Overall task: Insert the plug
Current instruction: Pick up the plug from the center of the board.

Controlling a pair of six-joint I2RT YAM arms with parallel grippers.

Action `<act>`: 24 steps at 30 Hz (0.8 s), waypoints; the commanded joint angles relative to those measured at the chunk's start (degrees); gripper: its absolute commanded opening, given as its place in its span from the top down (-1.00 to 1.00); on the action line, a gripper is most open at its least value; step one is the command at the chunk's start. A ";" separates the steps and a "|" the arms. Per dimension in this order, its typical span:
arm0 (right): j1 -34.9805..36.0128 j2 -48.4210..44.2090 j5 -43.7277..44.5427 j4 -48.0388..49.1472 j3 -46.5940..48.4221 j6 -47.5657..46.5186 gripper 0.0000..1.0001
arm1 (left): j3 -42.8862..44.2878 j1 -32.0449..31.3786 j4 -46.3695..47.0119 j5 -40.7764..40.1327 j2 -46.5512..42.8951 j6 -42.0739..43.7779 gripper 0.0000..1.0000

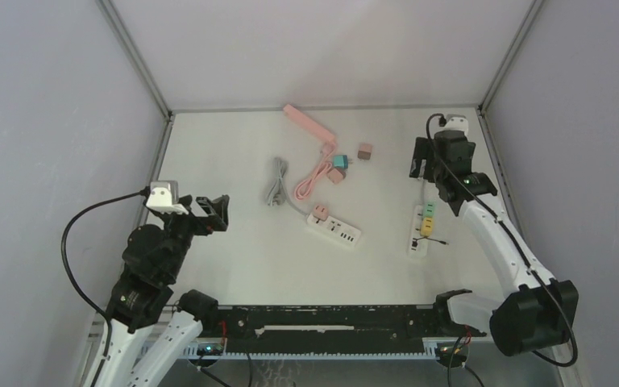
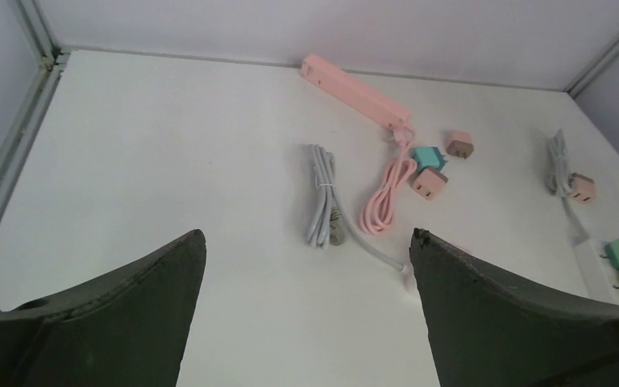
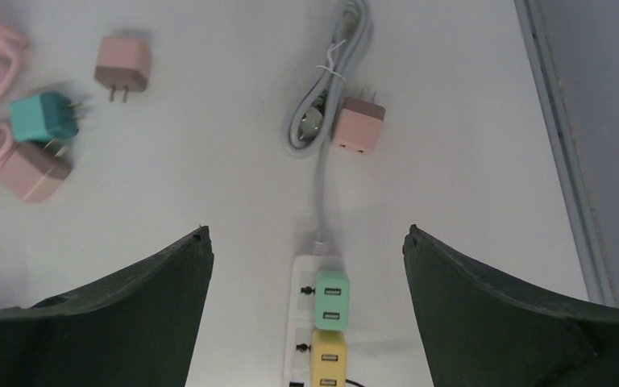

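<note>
Three loose plugs lie near the back middle: a teal plug [image 1: 339, 161] [image 3: 44, 117], a pink plug [image 1: 336, 176] [image 3: 34, 173] and a brown plug [image 1: 364, 151] [image 3: 122, 66]. Another pink plug [image 3: 359, 125] rests beside a bundled grey cable [image 3: 322, 97]. The right white power strip [image 1: 420, 238] [image 3: 302, 278] carries a green adapter [image 3: 331, 300] and a yellow adapter [image 3: 328, 359]. My right gripper [image 1: 421, 161] [image 3: 307, 230] hovers open above that strip's far end, holding nothing. My left gripper [image 1: 213, 211] [image 2: 308, 234] is open and empty at the left, apart from everything.
A pink power strip [image 1: 310, 125] [image 2: 355, 90] with a coiled pink cable [image 1: 313, 179] lies at the back. A second white strip [image 1: 334, 231] in the middle carries a pink adapter [image 1: 319, 213], with its grey cable [image 1: 275, 181] coiled to the left. Grey walls enclose the table.
</note>
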 commanded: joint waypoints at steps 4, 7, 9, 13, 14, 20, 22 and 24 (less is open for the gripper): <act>-9.41 8.89 -5.03 7.48 0.07 5.73 -0.83 | -3.24 0.00 1.87 -4.18 -0.18 4.91 -1.00; -11.71 14.09 -4.81 8.20 1.22 6.88 -0.83 | -3.75 0.00 1.08 -5.48 -0.46 4.88 -1.00; -13.31 18.14 -4.94 7.25 3.40 7.49 -0.79 | -3.91 0.00 0.85 -5.70 -0.55 5.06 -1.00; -15.87 25.23 -6.18 6.43 6.41 7.46 -0.65 | -4.17 -0.09 0.84 -5.75 -0.54 5.25 -1.00; -16.44 26.91 -6.88 6.03 7.45 7.39 -0.60 | -4.24 -0.09 0.80 -5.73 -0.56 5.32 -1.00; -18.32 33.29 -11.06 5.24 10.84 6.97 -0.47 | -4.42 -0.09 1.01 -6.27 -0.30 5.43 -1.00; -18.82 35.09 -11.80 4.65 13.24 6.96 -0.44 | -4.44 -0.09 0.97 -5.86 -0.25 5.52 -1.00; -18.91 36.77 -11.96 4.23 14.30 6.74 -0.43 | -4.52 -0.09 1.01 -5.69 -0.15 5.52 -1.00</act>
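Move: The pink plug I go for lies about 10 cm ahead of my right hand, 7 cm to its right and some 17 cm below. The grey cable coil lies right against it, centred about 4 cm farther out and 2 cm left of the plug. The green plug on the white strip sits some 11 cm nearer me than the pink one and 4 cm left of it. From my left hand the pink plug is roughly 23 cm ahead, 50 cm right and 26 cm down. I swoop my right hand down some 15 cm onto the near side of the pink plug beside the grey coil, swinging about 8 cm right and 7 cm forward on the way. Its wrist tips about 20 degrees further down and turns clockwise, while the wide-open fingers narrow part way but stay open around nothing. My left hand sinks about 3 cm, drifting slightly left. ##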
